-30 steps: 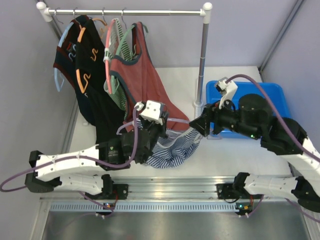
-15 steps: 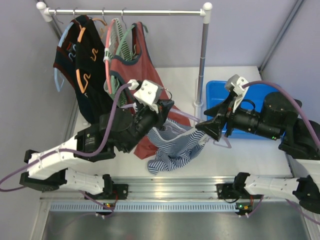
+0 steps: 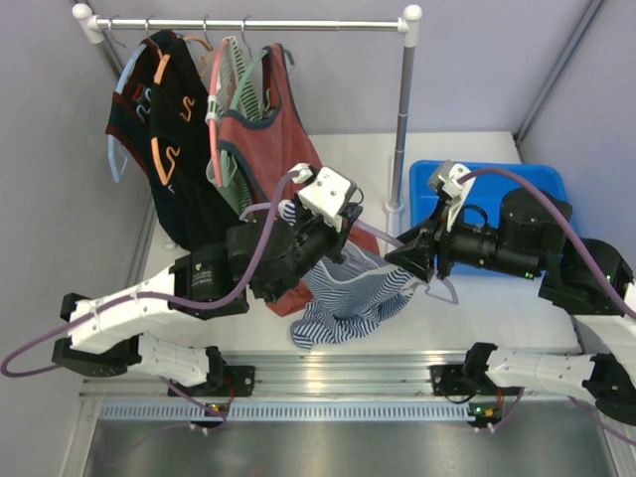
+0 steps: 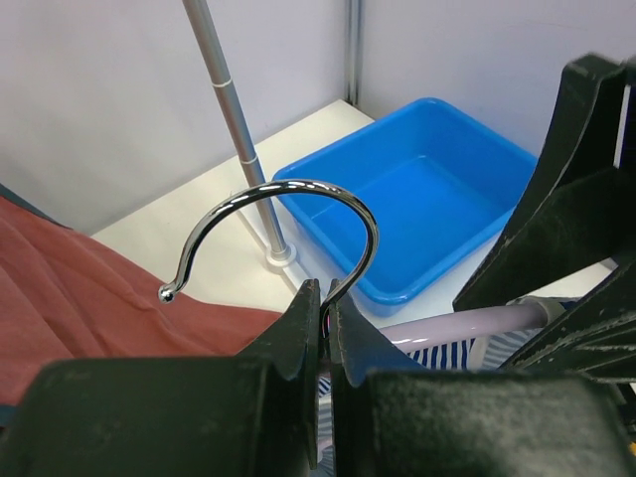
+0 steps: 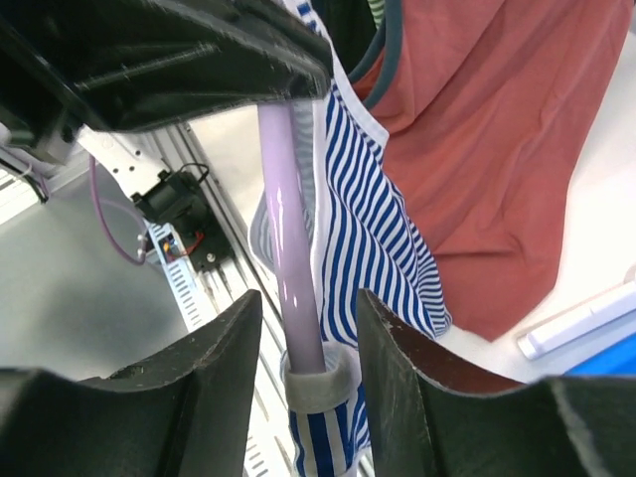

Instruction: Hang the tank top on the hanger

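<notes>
The tank top point(image 3: 353, 298), navy-and-white striped, hangs in a bunch over the table between both arms. Its white-trimmed strap loops round one arm of the lilac hanger point(image 5: 283, 219). My left gripper point(image 3: 333, 234) is shut on the neck of the hanger's metal hook point(image 4: 298, 199), right at the fingertips point(image 4: 326, 298). The lilac arm point(image 4: 447, 323) runs off to the right, with stripes point(image 4: 437, 353) below it. My right gripper point(image 5: 310, 348) straddles that arm and the strap point(image 5: 318, 383); its jaws are apart, with a gap on each side. From above it sits at the hanger's right end point(image 3: 412, 253).
A blue bin point(image 3: 517, 189) stands at the back right behind the right arm. The clothes rack's upright pole point(image 3: 402, 119) rises beside it. On the rail hang a rust-red top point(image 3: 278, 149), a green-striped top and black garments point(image 3: 174, 149).
The left arm has carried the hanger and tank top up and to the right. The right gripper has shifted a little and its jaws have narrowed around the hanger arm.
</notes>
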`<action>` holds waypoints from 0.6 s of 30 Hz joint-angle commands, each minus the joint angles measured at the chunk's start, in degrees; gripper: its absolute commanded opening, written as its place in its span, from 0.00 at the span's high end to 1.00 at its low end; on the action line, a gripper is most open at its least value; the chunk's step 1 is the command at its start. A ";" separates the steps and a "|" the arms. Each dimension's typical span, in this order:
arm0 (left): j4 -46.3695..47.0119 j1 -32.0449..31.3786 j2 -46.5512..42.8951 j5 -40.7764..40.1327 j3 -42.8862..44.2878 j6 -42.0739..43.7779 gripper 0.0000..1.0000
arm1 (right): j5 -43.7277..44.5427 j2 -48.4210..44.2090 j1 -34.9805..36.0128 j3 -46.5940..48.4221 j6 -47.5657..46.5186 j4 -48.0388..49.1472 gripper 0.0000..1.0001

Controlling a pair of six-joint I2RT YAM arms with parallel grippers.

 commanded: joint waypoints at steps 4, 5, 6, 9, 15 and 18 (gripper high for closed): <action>8.64 -0.09 0.08 -0.73 2.08 2.68 1.00 | 1.34 -4.09 0.93 -3.30 0.98 1.66 0.58; 9.08 -0.09 0.17 -0.73 2.08 2.68 1.00 | 1.34 -4.36 0.84 -3.91 0.98 1.75 0.58; 9.25 -0.09 0.35 -0.81 2.08 2.68 1.00 | 1.43 -4.79 0.84 -4.18 0.90 1.84 0.59; 9.96 0.00 1.14 -0.73 1.81 2.60 1.00 | 1.78 -5.94 0.84 -5.06 1.07 2.54 0.65; 13.99 0.53 1.75 -0.90 0.41 3.30 1.00 | 2.22 -6.03 0.84 -6.73 1.69 3.86 0.89; 16.45 0.70 1.84 -1.52 -1.00 4.09 1.00 | 2.31 -5.94 0.84 -6.91 1.69 4.39 0.98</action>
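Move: The left hand already holds the hanger by its hook. The bar's right end, just between the right hand's half-open fingers, lies about 2 cm back and 2 cm below the right hand, level sideways; from the left hand it is roughly 9 cm back, 8 cm right and 6 cm down. From the right hand, the striped tank top hangs some 5 cm back, 6 cm left and 12 cm lower; the red top about 11 cm ahead, 18 cm left, 12 cm lower. Right hand eases about 2 cm right, down and back, pinching the hanger bar; left carries hanger right too. ##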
